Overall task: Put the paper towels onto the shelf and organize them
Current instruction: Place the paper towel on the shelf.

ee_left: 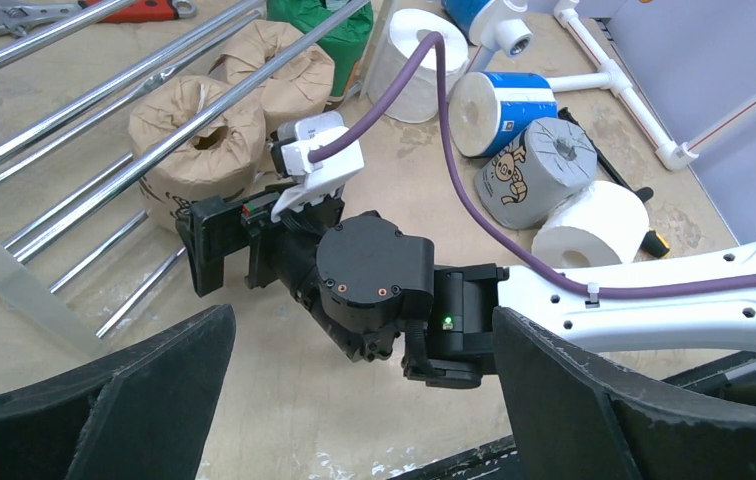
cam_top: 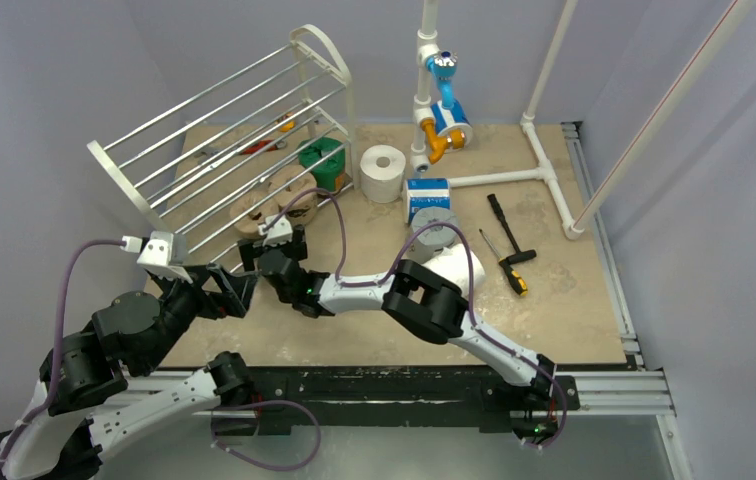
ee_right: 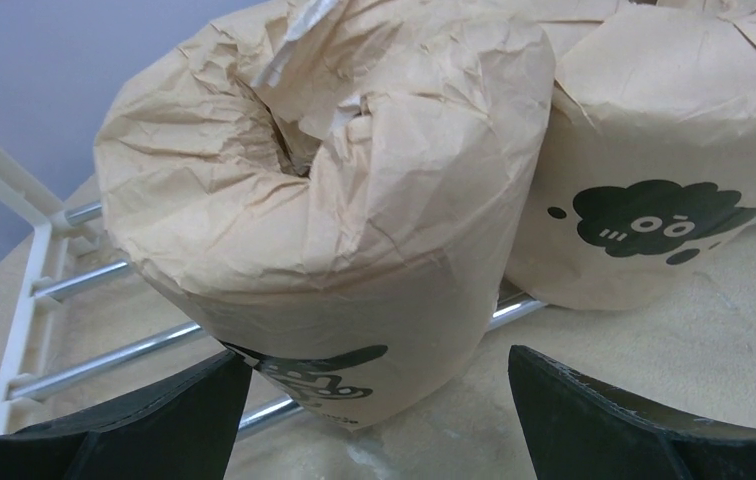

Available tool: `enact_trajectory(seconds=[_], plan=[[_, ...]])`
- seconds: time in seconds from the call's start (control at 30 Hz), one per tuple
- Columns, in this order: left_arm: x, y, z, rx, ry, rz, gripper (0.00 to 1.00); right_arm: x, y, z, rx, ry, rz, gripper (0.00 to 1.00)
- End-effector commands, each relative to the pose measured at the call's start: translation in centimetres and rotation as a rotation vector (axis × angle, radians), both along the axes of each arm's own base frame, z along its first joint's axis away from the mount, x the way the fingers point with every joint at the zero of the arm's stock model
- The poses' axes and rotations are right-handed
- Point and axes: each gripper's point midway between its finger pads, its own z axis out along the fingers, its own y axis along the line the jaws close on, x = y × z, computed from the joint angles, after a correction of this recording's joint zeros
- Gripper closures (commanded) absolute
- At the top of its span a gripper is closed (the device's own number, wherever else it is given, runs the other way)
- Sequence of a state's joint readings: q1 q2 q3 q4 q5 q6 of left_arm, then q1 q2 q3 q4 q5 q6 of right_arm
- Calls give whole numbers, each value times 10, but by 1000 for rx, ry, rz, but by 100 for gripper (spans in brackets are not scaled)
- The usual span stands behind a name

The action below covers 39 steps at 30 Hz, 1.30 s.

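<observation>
The shelf (cam_top: 224, 130) stands at the back left, white arched ends joined by silver rods (ee_right: 104, 365). Two tan printed paper towels (cam_top: 254, 210) (cam_top: 289, 185) rest on its lowest rods, a green one (cam_top: 322, 163) beside them. On the table stand a white roll (cam_top: 384, 172), a blue-white roll (cam_top: 428, 198), a grey roll (cam_top: 432, 238) and another white roll (cam_top: 451, 268). My right gripper (ee_right: 374, 420) is open just in front of the nearer tan roll (ee_right: 334, 220), whose lower edge sits between the fingertips without touching them. My left gripper (ee_left: 364, 400) is open and empty above and to the left of the right gripper.
A red-handled tool (cam_top: 259, 145) lies under the shelf. A hammer (cam_top: 509, 225) and a yellow-handled screwdriver (cam_top: 504, 262) lie at the right. A white pipe frame (cam_top: 539, 175) with blue and orange fittings (cam_top: 444, 115) stands at the back. The right arm (cam_top: 424, 300) crosses the near table.
</observation>
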<state>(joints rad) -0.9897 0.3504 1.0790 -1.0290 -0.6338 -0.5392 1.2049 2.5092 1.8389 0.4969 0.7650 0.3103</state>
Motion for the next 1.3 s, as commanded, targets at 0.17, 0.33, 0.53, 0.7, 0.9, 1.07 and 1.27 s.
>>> enact_trajectory(seconds=[0.17,0.33,0.53,0.7,0.9,1.07,1.27], plan=[[0,-2,9,-36,-16,-2,0,-11,0,66,104,-40,82,1],[-1,-3,10,-45,-15,-11,0,-26,3,84,117,-39,142,1],[-1,-2,10,-50,-19,-9,0,-50,-11,101,124,-25,183,1],[1,-6,11,-47,-27,-15,0,-72,-42,109,103,-8,181,1],[4,-18,13,-50,-28,-44,0,-91,-101,118,67,43,148,1],[6,-29,12,-57,-21,-70,0,-99,-169,110,-31,145,23,1],[11,-45,6,-61,-12,-99,0,-99,-262,137,54,204,-95,1]])
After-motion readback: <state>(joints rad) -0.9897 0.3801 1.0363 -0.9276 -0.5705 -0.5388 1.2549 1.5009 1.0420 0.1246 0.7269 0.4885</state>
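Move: From the right hand, the white roll lying loose on the table, likely next, is about 41 cm right and 5 cm back, nearly at hand height. The grey roll is some 37 cm right and 3 ahead, with the blue-wrapped roll 36 right and 12 ahead. The near brown roll on the shelf lies just in front, 7 cm ahead and 4 left. The white roll is about 45 cm right, 15 ahead and well below the left hand. Draw the open right gripper back off the near brown roll, lifting it clear of the shelf front, then swing it ever faster to the right towards the loose white roll, about 19 cm right, 11 back and 13 up in all. Let the fingers tip down slightly late on. Near the end, ease the open left hand some 3 cm right. ##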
